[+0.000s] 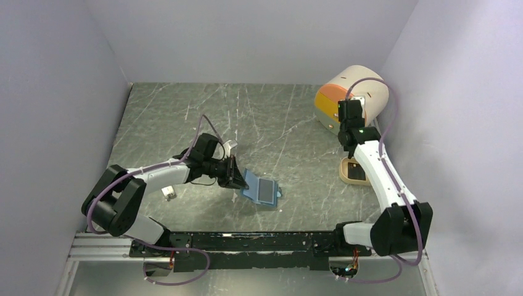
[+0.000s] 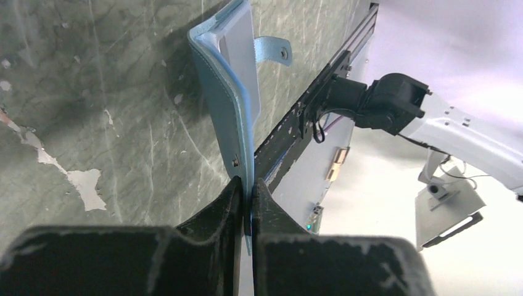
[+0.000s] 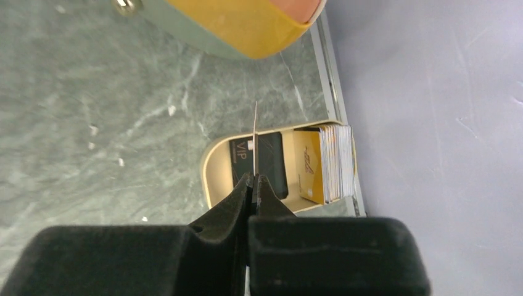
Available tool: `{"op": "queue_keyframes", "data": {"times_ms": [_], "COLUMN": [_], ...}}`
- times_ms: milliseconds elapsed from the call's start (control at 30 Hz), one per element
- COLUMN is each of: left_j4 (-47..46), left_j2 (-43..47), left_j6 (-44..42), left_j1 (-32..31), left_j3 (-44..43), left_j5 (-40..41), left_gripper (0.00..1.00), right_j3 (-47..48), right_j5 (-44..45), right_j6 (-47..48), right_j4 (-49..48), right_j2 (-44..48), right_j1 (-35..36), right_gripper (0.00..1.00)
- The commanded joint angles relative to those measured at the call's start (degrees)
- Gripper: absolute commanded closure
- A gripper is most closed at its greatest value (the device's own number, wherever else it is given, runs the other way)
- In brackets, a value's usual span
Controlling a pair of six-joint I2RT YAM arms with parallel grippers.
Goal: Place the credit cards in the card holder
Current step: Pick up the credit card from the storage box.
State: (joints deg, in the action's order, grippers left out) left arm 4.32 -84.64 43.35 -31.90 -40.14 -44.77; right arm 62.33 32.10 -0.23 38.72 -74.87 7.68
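The blue card holder (image 1: 251, 183) lies open at mid-table, and a grey plastic sleeve (image 1: 266, 190) shows on its inner face. My left gripper (image 1: 235, 176) is shut on the holder's left flap. In the left wrist view the flap (image 2: 229, 92) stands on edge between the jaws of that gripper (image 2: 247, 184). My right gripper (image 1: 349, 137) hovers over the tan tray (image 1: 345, 173) at the right. In the right wrist view it (image 3: 254, 177) is shut on a thin credit card (image 3: 255, 139) seen edge-on. Below it in the tray lie a black card (image 3: 271, 161) and a gold-fronted stack of cards (image 3: 324, 163).
A cream drum with orange-yellow drawers (image 1: 348, 95) stands at the back right, just beyond the tray, and its front (image 3: 247, 21) fills the top of the right wrist view. A small white clip (image 1: 168, 193) lies by the left arm. Walls close in on both sides.
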Motion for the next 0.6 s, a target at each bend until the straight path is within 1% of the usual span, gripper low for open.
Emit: {"op": "queue_keyframes", "data": {"times_ms": [0, 100, 167, 233, 300, 367, 500, 567], "left_j4": [-13.89, -16.90, -18.05, -19.89, -22.52, -22.48, -23.32, -24.68], "left_j2": [1.00, 0.62, 0.54, 0.32, -0.44, -1.25, -1.43, -1.75], "left_j6": [9.40, 11.80, 12.82, 14.20, 15.52, 15.96, 16.87, 17.68], "left_j1": [0.39, 0.37, 0.31, 0.29, 0.25, 0.20, 0.11, -0.01], "left_j3": [3.76, 4.16, 4.72, 6.17, 7.83, 8.90, 11.73, 12.99], "left_j5": [-3.36, -2.54, -1.26, 0.61, 1.55, 2.74, 4.86, 4.47], "left_gripper": [0.91, 0.91, 0.91, 0.91, 0.90, 0.88, 0.85, 0.84], "right_j3": [3.39, 5.74, 8.43, 9.88, 10.07, 9.42, 6.48, 4.69], "right_j5": [-3.58, -6.82, -5.93, -8.23, -12.07, -16.83, -30.34, -34.02], "right_j6": [-3.51, -5.85, -9.21, -12.41, -14.03, -14.63, -16.29, -18.06], "right_j4": [0.27, 2.47, 6.41, 8.33, 8.99, 8.24, 4.23, 2.14], "right_j2": [3.41, 2.70, 1.47, 0.42, 0.49, 1.24, 4.60, 6.50], "right_j1": [0.15, 0.27, 1.02, 1.23, 1.65, 1.97, 2.52, 3.24], "right_gripper": [1.00, 1.00, 1.00, 1.00, 1.00, 1.00, 1.00, 1.00]}}
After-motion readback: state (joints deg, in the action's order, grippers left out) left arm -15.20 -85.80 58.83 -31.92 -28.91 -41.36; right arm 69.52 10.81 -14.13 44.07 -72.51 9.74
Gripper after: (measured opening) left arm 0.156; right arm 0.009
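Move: My right hand already has a credit card pinched, well above the storage box, whose middle is about 15 cm below, 3 cm back and 3 cm to the left. The card holder I take it to lies some 28 cm to the left, 14 cm back and 15 cm below; the drawer cabinet stands about 18 cm ahead and 2 cm left. My left hand grips the holder's cover, the holder's middle being roughly 7 cm to its right, 1 cm back and 6 cm below. My right hand keeps the card pinched and first climbs about 4 cm clear of the storage box, then sweeps left in front of the cabinet towards the card holder, some 8 cm in all and quickening, sinking slightly while the wrist rolls about 25 degrees so the fingers point more steeply down. My left hand keeps the cover between its fingers, rises a touch, then sinks to end about 2.5 cm lower, turning some 10 degrees counter-clockwise as its grip eases. ##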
